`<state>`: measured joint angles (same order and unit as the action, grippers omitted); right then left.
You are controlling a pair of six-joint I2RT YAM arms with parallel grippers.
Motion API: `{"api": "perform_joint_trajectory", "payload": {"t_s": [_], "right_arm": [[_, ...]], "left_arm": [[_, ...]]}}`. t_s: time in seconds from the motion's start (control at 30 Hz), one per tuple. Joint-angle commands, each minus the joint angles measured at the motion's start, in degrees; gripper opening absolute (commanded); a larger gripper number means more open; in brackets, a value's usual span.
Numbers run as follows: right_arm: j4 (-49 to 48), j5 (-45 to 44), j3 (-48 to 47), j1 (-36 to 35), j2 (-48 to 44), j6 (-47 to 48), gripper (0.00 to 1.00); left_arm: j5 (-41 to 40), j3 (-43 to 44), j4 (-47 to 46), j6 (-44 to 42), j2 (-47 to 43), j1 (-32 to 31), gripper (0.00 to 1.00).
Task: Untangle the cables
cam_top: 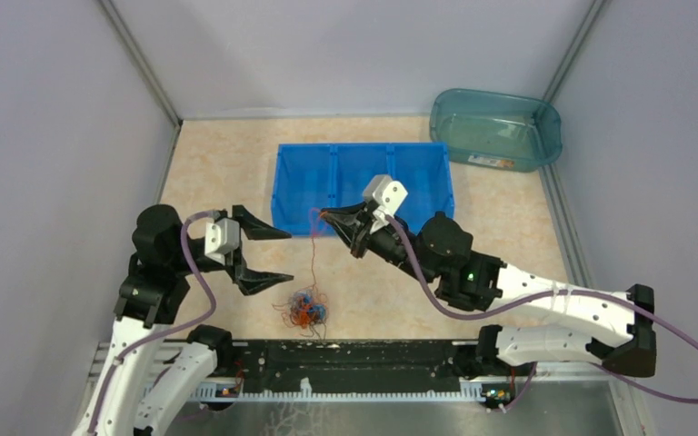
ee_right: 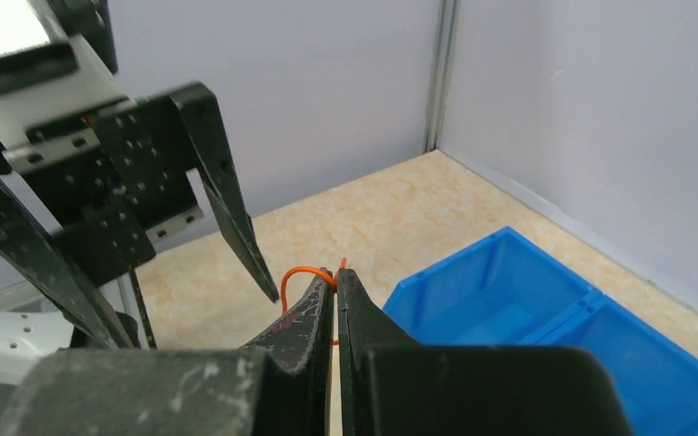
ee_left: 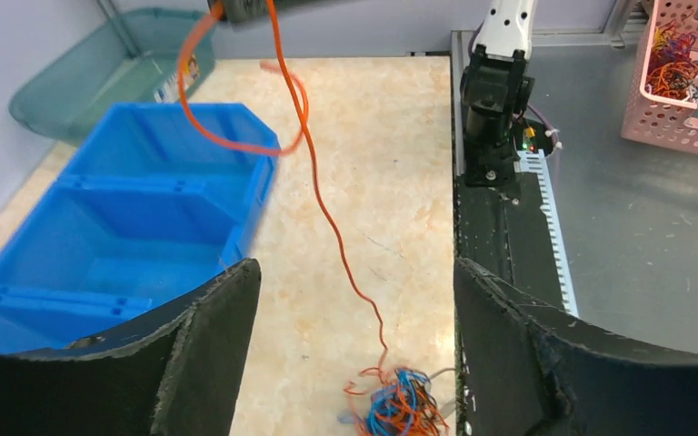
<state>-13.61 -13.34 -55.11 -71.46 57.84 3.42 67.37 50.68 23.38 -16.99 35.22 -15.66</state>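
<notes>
A small tangle of orange, blue and black cables (cam_top: pixel 306 309) (ee_left: pixel 400 407) lies on the beige tabletop near the arm bases. One orange cable (cam_top: pixel 313 254) (ee_left: pixel 327 213) rises from it up to my right gripper (cam_top: pixel 324 216) (ee_right: pixel 336 274), which is shut on its upper end above the front edge of the blue bin. A short orange loop (ee_right: pixel 304 272) pokes out at the fingertips. My left gripper (cam_top: pixel 277 256) (ee_left: pixel 354 300) stands open, left of the taut cable and above the tangle, with nothing between its fingers.
A blue three-compartment bin (cam_top: pixel 363 186) (ee_left: pixel 127 236) (ee_right: pixel 545 318) sits behind the grippers. A teal translucent tub (cam_top: pixel 497 129) stands at the back right corner. Off the table to the right is a pink basket (ee_left: pixel 686 77) with more cables. A black rail (cam_top: pixel 345 359) runs along the near edge.
</notes>
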Motion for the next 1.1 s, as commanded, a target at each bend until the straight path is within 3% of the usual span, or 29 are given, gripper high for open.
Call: {"api": "perform_joint_trajectory", "payload": {"t_s": [0.0, 0.23, 0.5, 0.6, 0.73, 0.8, 0.93, 0.97, 1.03, 1.07], "right_arm": [[1.9, 1.4, -7.5, -0.5, 1.8, -2.4, 0.00], [0.8, 4.6, -17.4, -0.5, 7.8, -6.6, 0.00], [-4.7, 7.0, -20.3, -0.4, 12.0, -11.0, 0.00], [-5.6, 6.6, -20.5, -0.4, 12.2, -11.3, 0.00], [-4.8, 4.9, -19.4, -0.4, 11.1, -10.4, 0.00], [-4.9, 3.2, -17.9, -0.5, 9.8, -9.8, 0.00], [-2.0, 2.1, -14.7, -0.4, 7.2, -9.3, 0.00], [-0.7, 2.5, -13.7, -0.3, 6.5, -9.6, 0.04], [0.5, 4.2, -10.2, 0.0, 4.4, -10.8, 0.35], [0.4, 4.6, -7.9, 0.1, 3.3, -11.7, 0.46]], "left_arm": [[-0.1, -2.1, -0.9, 1.8, 0.2, -0.2, 0.85], [0.6, -8.5, -20.5, 21.3, 1.8, -1.2, 0.84], [0.4, -10.7, -26.2, 28.1, 5.2, -6.2, 0.76], [0.5, -11.6, -26.3, 27.9, 5.0, -6.5, 0.60], [0.7, -11.4, -24.3, 25.3, 3.9, -6.4, 0.18], [0.0, -10.2, -20.4, 22.2, 3.4, -6.5, 0.05], [-2.2, -7.7, -18.6, 19.6, 2.6, -6.5, 0.00], [-2.8, -6.5, -18.7, 19.2, 2.8, -6.5, 0.00], [-3.5, -3.7, -19.0, 18.9, 3.9, -6.5, 0.00], [-3.4, -2.0, -19.1, 18.9, 4.7, -6.5, 0.00]]}}
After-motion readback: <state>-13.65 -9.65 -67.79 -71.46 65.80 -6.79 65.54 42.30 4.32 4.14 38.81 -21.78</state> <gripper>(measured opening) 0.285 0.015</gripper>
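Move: The orange strand I want runs about 3 cm to the right of my open left hand and 3 cm lower, neither ahead nor behind. Its upper end is pinched in my right hand, some 4 cm ahead, 4 cm right and 6 cm above the left; from the right hand, that strand spot lies 4 cm back, 1 cm left and 9 cm down. The tangle sits almost straight under my left hand, roughly 30 cm below; the blue bin's middle is about 28 cm ahead, 12 cm right and 28 cm below it. I keep the cable end pinched in my right hand and draw it up about 7 cm and left 5 to 6, then ease back right and down and begin opening those fingers. Meanwhile my open left hand sinks and moves right, some 3 cm each, rolling its forward side down roughly 20 degrees; it shuts on the strand below the right hand and rises a little. ##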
